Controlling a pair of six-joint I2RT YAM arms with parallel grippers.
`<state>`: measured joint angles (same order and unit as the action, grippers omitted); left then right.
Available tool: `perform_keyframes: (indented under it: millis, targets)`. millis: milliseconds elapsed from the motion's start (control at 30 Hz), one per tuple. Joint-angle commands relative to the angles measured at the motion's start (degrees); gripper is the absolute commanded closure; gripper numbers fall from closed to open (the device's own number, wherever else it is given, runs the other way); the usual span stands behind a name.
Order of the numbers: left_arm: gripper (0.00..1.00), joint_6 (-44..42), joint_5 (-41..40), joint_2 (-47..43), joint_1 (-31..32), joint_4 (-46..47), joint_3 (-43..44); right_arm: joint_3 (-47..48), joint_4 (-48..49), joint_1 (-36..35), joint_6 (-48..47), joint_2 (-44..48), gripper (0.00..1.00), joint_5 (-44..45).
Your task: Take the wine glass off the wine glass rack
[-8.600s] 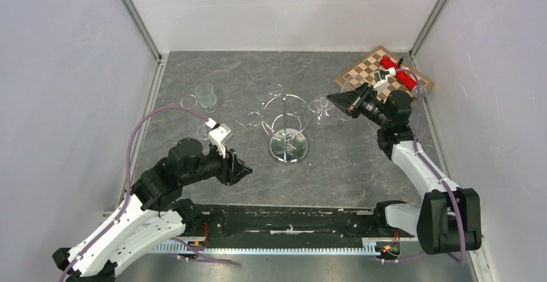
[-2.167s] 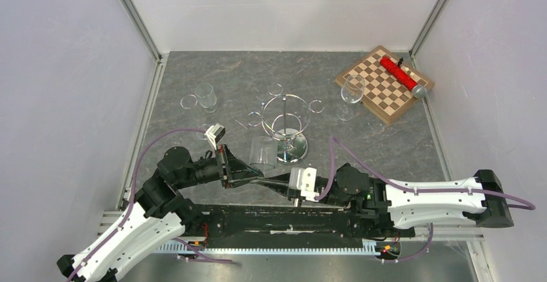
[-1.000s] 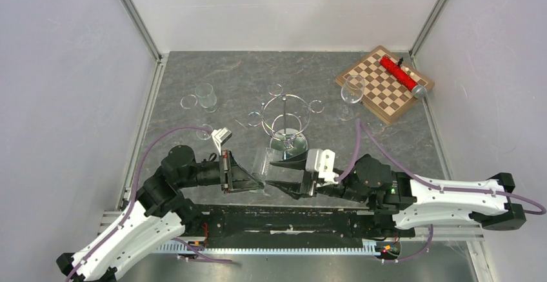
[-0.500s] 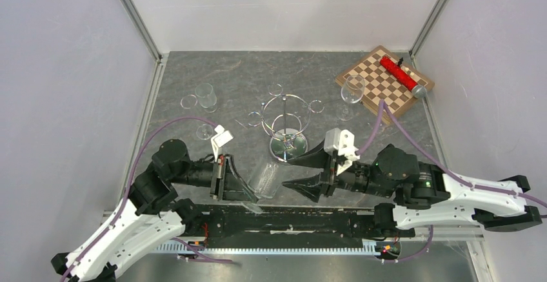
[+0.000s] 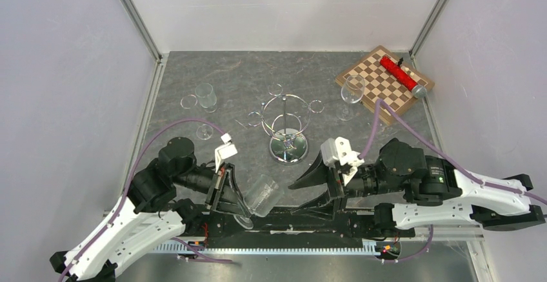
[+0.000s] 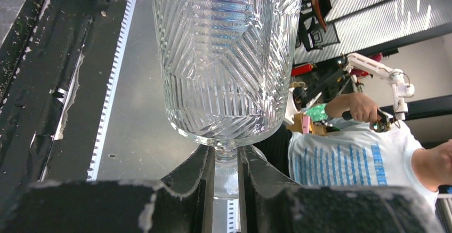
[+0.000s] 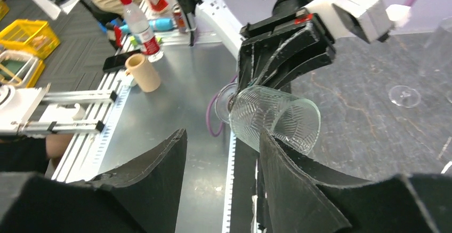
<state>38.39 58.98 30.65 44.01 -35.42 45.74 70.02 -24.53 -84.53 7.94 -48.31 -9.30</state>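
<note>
A ribbed wine glass (image 5: 259,194) hangs tilted over the table's near edge, clear of the wine glass rack (image 5: 286,119). My left gripper (image 5: 233,198) is shut on its stem (image 6: 226,158), and the bowl (image 6: 226,57) fills the left wrist view. My right gripper (image 5: 292,199) stands open just right of the glass rim, not touching it. In the right wrist view the glass (image 7: 274,117) lies beyond my right gripper (image 7: 223,134), partly behind one finger (image 7: 298,179). The chrome rack stands at mid-table with nothing hanging on it.
Another wine glass (image 5: 351,91) stands beside a chessboard (image 5: 380,95) carrying a red object (image 5: 398,72) at the back right. A glass (image 5: 205,95) stands at the back left, with a round foot (image 5: 204,131) nearer. The black rail (image 5: 290,221) runs below the held glass.
My left gripper has carried the glass back toward the near edge and tilted it. My right gripper has opened wider and drawn away to the right.
</note>
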Motion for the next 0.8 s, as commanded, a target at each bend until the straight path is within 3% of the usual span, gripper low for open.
perform_keyframes:
  millis: [0, 767]
  targets:
    - [0.98, -6.33, 5.55, -0.3, 0.18, -0.33, 3.13, 3.42, -2.14, 0.16, -3.51, -2.98, 0.46, -7.95]
    - [0.98, -10.61, 8.21, -2.1, 0.18, -2.9, 4.29, 5.48, -1.62, 1.47, -6.01, -11.33, 0.5, -13.07]
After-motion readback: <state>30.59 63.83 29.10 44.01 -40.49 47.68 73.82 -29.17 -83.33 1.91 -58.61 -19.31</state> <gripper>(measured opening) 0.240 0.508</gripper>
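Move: Below and to the left of the open right hand is the wine glass's bowl, its middle about 7 cm left, 3 cm ahead and 9 cm lower. The rack stands some 30 cm ahead of that hand, roughly 1 cm left, its middle about 22 cm lower. From the left hand, already gripping the stem, the bowl's middle is about 4 cm ahead, 3 cm right and 1 cm higher. Sinking about 4 cm and sliding 3.5 cm left, with a slight draw back early on, the right hand closes in on the glass's bowl, fingers still spread, dipping and swinging back some 10 degrees. The left hand keeps its pinch on the stem and eases back and a little left, away from the rack, barely turning. ##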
